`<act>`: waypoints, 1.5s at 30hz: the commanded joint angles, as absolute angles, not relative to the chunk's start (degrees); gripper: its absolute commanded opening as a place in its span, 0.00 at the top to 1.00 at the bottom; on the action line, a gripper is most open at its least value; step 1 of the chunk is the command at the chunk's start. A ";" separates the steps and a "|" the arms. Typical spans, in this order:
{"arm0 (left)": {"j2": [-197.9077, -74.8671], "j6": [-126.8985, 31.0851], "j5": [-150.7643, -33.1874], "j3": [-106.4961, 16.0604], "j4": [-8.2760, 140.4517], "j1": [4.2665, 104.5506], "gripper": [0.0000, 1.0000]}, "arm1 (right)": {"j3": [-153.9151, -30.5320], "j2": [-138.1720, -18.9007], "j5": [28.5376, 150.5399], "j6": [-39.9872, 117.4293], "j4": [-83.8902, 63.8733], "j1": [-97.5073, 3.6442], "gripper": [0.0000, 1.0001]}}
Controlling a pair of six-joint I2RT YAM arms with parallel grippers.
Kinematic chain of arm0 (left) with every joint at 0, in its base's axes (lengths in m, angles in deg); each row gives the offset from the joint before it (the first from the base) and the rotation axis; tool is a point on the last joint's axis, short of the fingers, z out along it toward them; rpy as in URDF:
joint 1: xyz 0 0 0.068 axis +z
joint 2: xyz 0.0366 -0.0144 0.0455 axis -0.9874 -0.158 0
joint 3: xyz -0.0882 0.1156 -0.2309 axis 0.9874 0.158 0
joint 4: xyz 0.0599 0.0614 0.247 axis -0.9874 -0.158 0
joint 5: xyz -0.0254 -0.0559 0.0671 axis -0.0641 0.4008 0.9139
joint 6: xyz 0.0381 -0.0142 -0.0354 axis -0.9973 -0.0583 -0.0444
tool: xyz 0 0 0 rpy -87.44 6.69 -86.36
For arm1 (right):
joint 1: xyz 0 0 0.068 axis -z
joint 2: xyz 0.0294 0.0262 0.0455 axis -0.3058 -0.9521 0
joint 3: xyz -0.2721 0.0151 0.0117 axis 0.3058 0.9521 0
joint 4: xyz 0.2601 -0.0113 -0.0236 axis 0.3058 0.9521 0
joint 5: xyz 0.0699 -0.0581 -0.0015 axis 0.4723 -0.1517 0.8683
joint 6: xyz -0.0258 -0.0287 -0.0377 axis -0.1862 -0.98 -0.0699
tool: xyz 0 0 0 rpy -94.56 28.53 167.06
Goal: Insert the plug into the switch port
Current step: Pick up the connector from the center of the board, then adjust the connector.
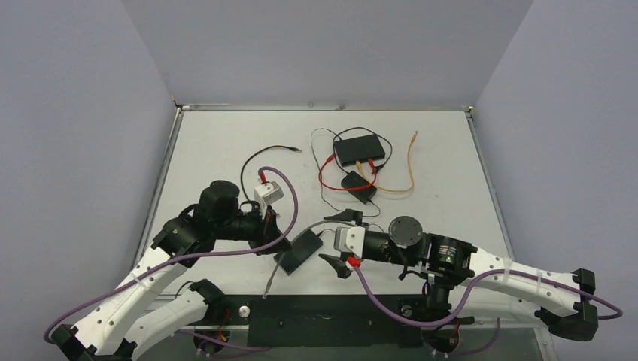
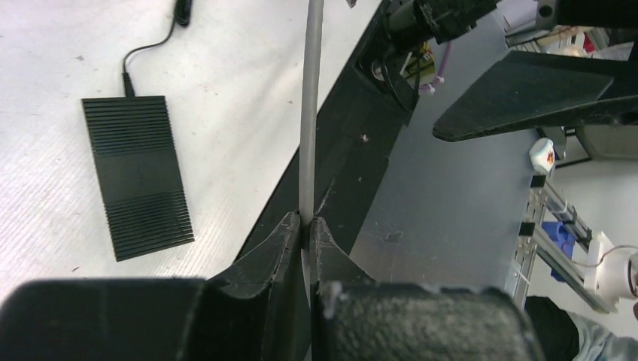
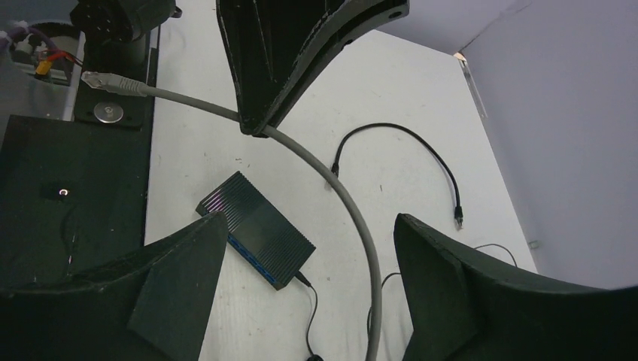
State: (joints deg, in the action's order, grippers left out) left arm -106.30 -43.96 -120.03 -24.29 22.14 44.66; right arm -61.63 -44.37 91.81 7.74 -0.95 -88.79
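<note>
My left gripper [image 2: 306,219] is shut on a grey cable [image 2: 310,113] a short way back from its end. The clear plug [image 3: 101,81] sticks out past it, in the air over the black base plate at the table's near edge. The ribbed black switch [image 3: 256,229] lies flat on the table, and its blue port row faces the near side. From above, the switch [image 1: 299,250] sits between my left gripper [image 1: 278,244] and my right gripper [image 1: 323,238]. My right gripper [image 3: 308,219] is open, and the grey cable [image 3: 369,263] runs loosely between its fingers without touching them.
A thin black lead [image 3: 310,301] leaves the switch's far end. At the back right lie a second black box [image 1: 360,148] and a smaller one [image 1: 359,186], tangled with red and orange cables [image 1: 410,165]. A loose black cable [image 1: 271,150] lies at the back left.
</note>
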 commanded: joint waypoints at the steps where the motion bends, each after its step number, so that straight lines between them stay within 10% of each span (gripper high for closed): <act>1: -106.84 -45.33 -121.34 -25.69 23.18 40.57 1.00 | -65.08 -45.78 96.21 4.93 -0.49 -89.29 0.23; 17: -110.11 -44.27 -115.61 -27.36 24.51 29.45 1.00 | -65.23 -51.47 100.44 4.58 3.29 -89.32 0.39; 35: -112.03 -42.88 -116.29 -27.49 28.37 28.84 0.99 | -63.99 -52.77 101.27 4.42 4.90 -89.35 1.00; 45: -108.41 -38.78 -109.75 -26.41 32.46 29.04 0.55 | -59.50 -45.99 92.76 9.31 -0.19 -89.41 1.00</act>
State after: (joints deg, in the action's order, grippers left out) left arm -111.13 -41.14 -113.36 -24.64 26.58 29.18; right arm -61.63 -49.97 97.43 6.04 5.43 -89.11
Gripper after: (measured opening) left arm 0.427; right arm 0.037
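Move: The grey cable's stretch to be pinched runs about 4 cm to the right hand's left, 2 cm ahead and 4 cm below; the left hand already holds the cable, with this stretch some 6 cm to its right, 1 cm ahead and level. From the left hand, the open right gripper is about 10 cm right, 1 cm back and 4 cm up. The finned black box lies roughly 12 cm ahead of the left hand, 2 cm right and 20 cm below. The grey cable, still pinched by the left hand, is carried back about 4 cm, rightward 3 cm and slightly down to the right gripper. The right hand sinks some 6 cm and eases back, tipping its fingers down a good 10 degrees, and closes its wide-open fingers round the cable. Only then does the left hand open almost halfway, releasing the cable and easing forward and up. ##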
